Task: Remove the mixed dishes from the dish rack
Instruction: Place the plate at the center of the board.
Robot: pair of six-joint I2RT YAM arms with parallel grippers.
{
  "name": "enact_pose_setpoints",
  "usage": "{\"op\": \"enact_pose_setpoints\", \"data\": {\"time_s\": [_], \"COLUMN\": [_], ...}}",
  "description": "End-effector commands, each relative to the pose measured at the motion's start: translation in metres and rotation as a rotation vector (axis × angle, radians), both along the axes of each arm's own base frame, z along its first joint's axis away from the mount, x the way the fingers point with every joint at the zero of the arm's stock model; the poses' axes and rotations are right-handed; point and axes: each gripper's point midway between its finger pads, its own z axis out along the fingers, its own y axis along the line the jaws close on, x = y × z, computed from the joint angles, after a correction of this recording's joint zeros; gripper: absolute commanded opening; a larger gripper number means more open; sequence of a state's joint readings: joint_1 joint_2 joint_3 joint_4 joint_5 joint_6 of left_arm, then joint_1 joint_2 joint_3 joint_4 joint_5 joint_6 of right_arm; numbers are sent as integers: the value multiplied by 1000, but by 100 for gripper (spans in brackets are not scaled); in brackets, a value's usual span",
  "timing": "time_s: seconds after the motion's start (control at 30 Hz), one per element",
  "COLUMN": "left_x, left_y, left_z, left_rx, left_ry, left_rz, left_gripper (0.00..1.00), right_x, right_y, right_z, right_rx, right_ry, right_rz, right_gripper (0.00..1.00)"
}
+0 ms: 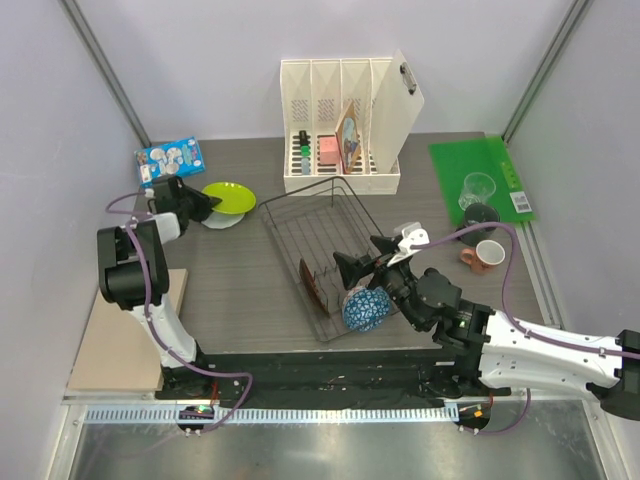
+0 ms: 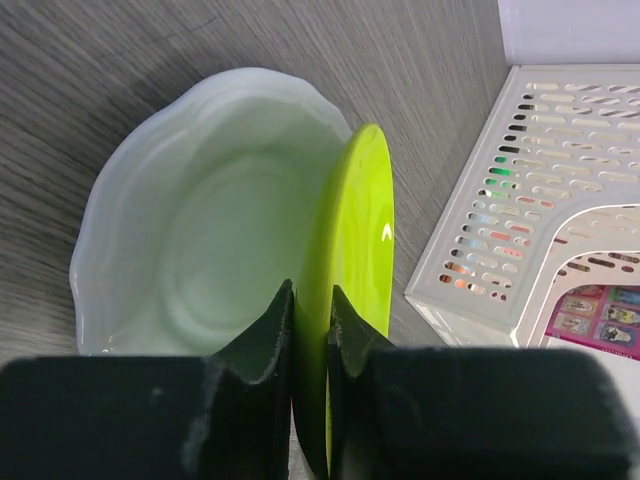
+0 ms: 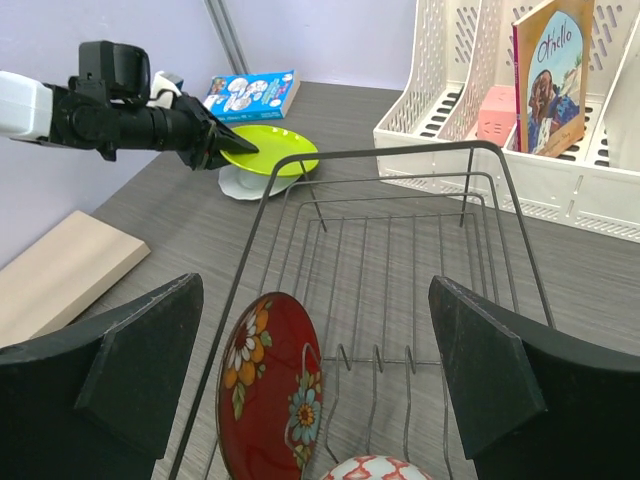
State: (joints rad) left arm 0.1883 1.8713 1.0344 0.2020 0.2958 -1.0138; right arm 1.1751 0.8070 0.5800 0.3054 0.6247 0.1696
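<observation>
My left gripper (image 1: 205, 203) is shut on the rim of the lime-green plate (image 1: 229, 196), holding it over the white plate (image 1: 221, 220) at the table's back left; the left wrist view shows the green plate (image 2: 352, 250) edge-on between my fingers above the white plate (image 2: 200, 230). My right gripper (image 1: 358, 264) is open and empty above the near end of the dish rack (image 1: 320, 215). The red floral plate (image 3: 270, 385) stands upright in the rack (image 3: 400, 250), with the blue patterned bowl (image 1: 366, 309) beside it. The clear glass (image 1: 478, 188), dark grey mug (image 1: 483, 217) and pink mug (image 1: 487, 256) stand at the right.
A cream slotted file holder (image 1: 345, 125) with small items stands behind the rack. A green mat (image 1: 500, 165) lies back right, a blue packet (image 1: 170, 158) back left, and a wooden board (image 1: 125, 335) at the near left.
</observation>
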Motion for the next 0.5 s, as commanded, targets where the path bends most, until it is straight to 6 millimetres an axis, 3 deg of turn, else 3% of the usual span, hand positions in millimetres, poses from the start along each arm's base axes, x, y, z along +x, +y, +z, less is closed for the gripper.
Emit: {"op": "enact_pose_setpoints", "data": {"time_s": [0.0,0.03,0.13,0.3,0.47], "left_x": [6,7,2,-8,-32], "left_y": [10,10,12,20,29], "left_z": [10,12,15,23,34], "left_rx": [48,51,54,95,138], "left_ry": [-7,-5,19,50,110], "left_rz": [-2,-8,3,37,94], "left_gripper": [21,37,53,60,66], "right_x": [2,3,3,4,4], "right_y": [5,6,6,4,3], "right_z": [21,21,22,20,18], "right_rx": [59,58,56,51,52], "right_ry": [-8,-8,-9,-8,-1], "right_rz": [6,8,6,-1,-2], "right_gripper": [100,100,100,100,100]}}
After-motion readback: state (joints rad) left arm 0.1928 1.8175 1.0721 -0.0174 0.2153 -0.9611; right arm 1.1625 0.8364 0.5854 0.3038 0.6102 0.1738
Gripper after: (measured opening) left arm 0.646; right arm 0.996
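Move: The green plate, already pinched by its left rim, slants off the left hand with its middle about 5 cm to the right, 2 cm ahead and 1 cm below. The white plate it is taken to lies some 4 cm to the hand's right, 1 cm ahead and 4 cm below. From that hand the blue box is roughly 15 cm ahead and 12 cm left, the dish rack 33 cm right and 18 cm back, both slightly lower. From the right hand the white plate is about 30 cm ahead, 32 cm left and 25 cm down. The left hand first holds its place just above the white plate while its fingers spread from nearly shut to about two-thirds open, ending the pinch on the green plate's left rim. With the fingers still spreading, it then eases back about 2 cm and some 1 cm left at almost the same height, the wrist tipping roughly 5 degrees further down, one finger ending above the plate's rim and the other low beside it. ##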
